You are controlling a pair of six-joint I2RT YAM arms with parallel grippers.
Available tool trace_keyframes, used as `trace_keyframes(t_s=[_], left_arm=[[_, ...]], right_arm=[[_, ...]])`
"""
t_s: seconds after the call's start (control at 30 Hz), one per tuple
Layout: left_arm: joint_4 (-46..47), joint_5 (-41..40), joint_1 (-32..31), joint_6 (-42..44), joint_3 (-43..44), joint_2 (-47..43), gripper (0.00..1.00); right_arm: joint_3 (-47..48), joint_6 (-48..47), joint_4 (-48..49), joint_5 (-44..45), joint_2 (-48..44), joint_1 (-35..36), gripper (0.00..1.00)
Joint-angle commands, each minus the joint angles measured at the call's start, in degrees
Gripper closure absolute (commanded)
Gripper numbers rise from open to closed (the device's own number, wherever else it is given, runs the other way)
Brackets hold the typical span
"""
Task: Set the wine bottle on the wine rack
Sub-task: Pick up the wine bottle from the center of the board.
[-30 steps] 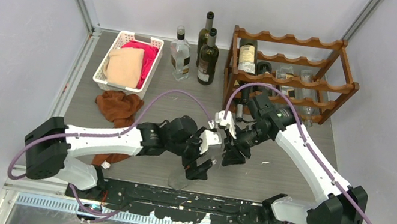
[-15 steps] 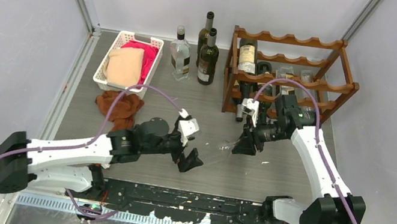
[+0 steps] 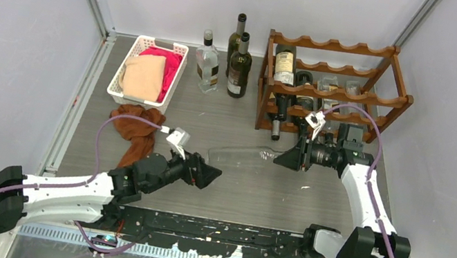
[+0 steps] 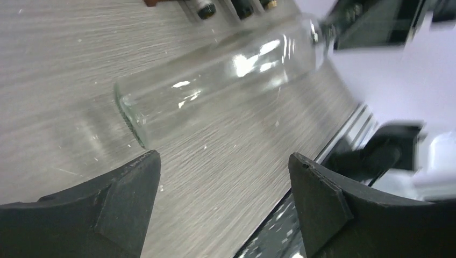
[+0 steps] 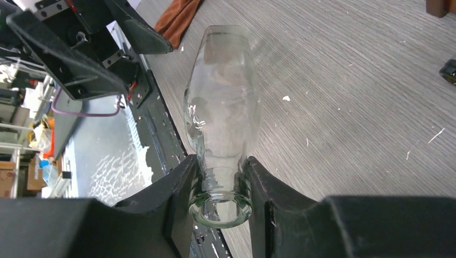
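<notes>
A clear glass wine bottle point(image 3: 242, 155) is held level over the table, base pointing left. My right gripper point(image 3: 289, 159) is shut on its neck; in the right wrist view the fingers point(image 5: 177, 188) clamp just behind the bottle point(image 5: 223, 107) mouth. My left gripper point(image 3: 210, 171) stands open and empty, a short way left of the base. In the left wrist view the bottle point(image 4: 215, 75) lies beyond the gripper point(image 4: 223, 158). The reddish-brown wooden wine rack point(image 3: 389, 75) stands at the back right, with several bottles in it.
Two dark bottles point(image 3: 239, 68) and a clear one point(image 3: 207, 62) stand upright left of the rack. A white basket point(image 3: 141, 43) of cloths sits at the back left. A brown cloth point(image 3: 139, 124) lies in front of it, close to the left arm.
The right gripper has swung right, towards the rack, taking the bottle with it and bringing it level. The left arm has drawn back to the left, away from the bottle.
</notes>
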Motion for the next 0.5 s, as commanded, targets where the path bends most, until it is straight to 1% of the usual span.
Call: trace_keyframes(t_s=[0.0,0.07,0.17,0.23,0.3,0.37,0.43,0.47], left_arm=[[5.38,-13.65,0.19,-26.63,1.71,-0.74,0.14],[2.68,-16.23,0.12,-32.91,3.21,0.15,0.14],[-3.23,-20.17,0.19,-45.83,5.33,2.32,0.13],[-6.3,-21.23,0.19,-52.56,6.97,4.25,0.13],[-14.32,-21.38,0.19,-58.34,11.01,5.97,0.13],[-22.29,-21.56,0.18,-61.31,15.52,7.7,0.12],[-29.47,-22.81,0.17,-60.14,19.08,9.07,0.11],[-31.21,-23.57,0.13,-58.9,20.05,9.52,0.11]], right_arm=[[-2.16,10.9,13.0,-8.21,-3.08,-0.4,0.99],[-2.49,11.01,13.46,-7.85,-2.91,-0.41,0.99],[-3.03,11.44,14.76,-6.98,-2.5,-0.48,0.99],[-3.15,11.45,15.09,-6.57,-2.46,-0.49,0.99],[-3.22,11.53,15.35,-6.54,-2.37,-0.58,0.99],[-3.36,11.58,15.63,-6.31,-2.31,-0.58,0.99],[-3.21,11.54,15.88,-6.31,-1.86,-0.66,0.99],[-3.07,11.54,15.91,-6.23,-1.68,-0.71,0.99]])
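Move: The clear wine bottle lies in the air across the left hand's front, its middle about 6 cm ahead, 9 cm to the right and roughly level. Its base end is nearest. From the right hand, which grips its neck, that middle is some 11 cm left and 1 cm back, about level. The standing clear bottle is about 25 cm ahead of the left hand and 4 cm left; the wine rack's middle is roughly 27 cm ahead and 31 cm right. Still pinching the bottle by its neck, the right hand creeps only about 1 cm forward, while the empty left hand swings forward some 5 cm and rises about 2 cm, up beside the bottle's base. The left wrist rolls roughly 50 degrees, counter-clockwise seen from behind the hand, its fingers staying wide open and swinging to point more forward and somewhat down. ##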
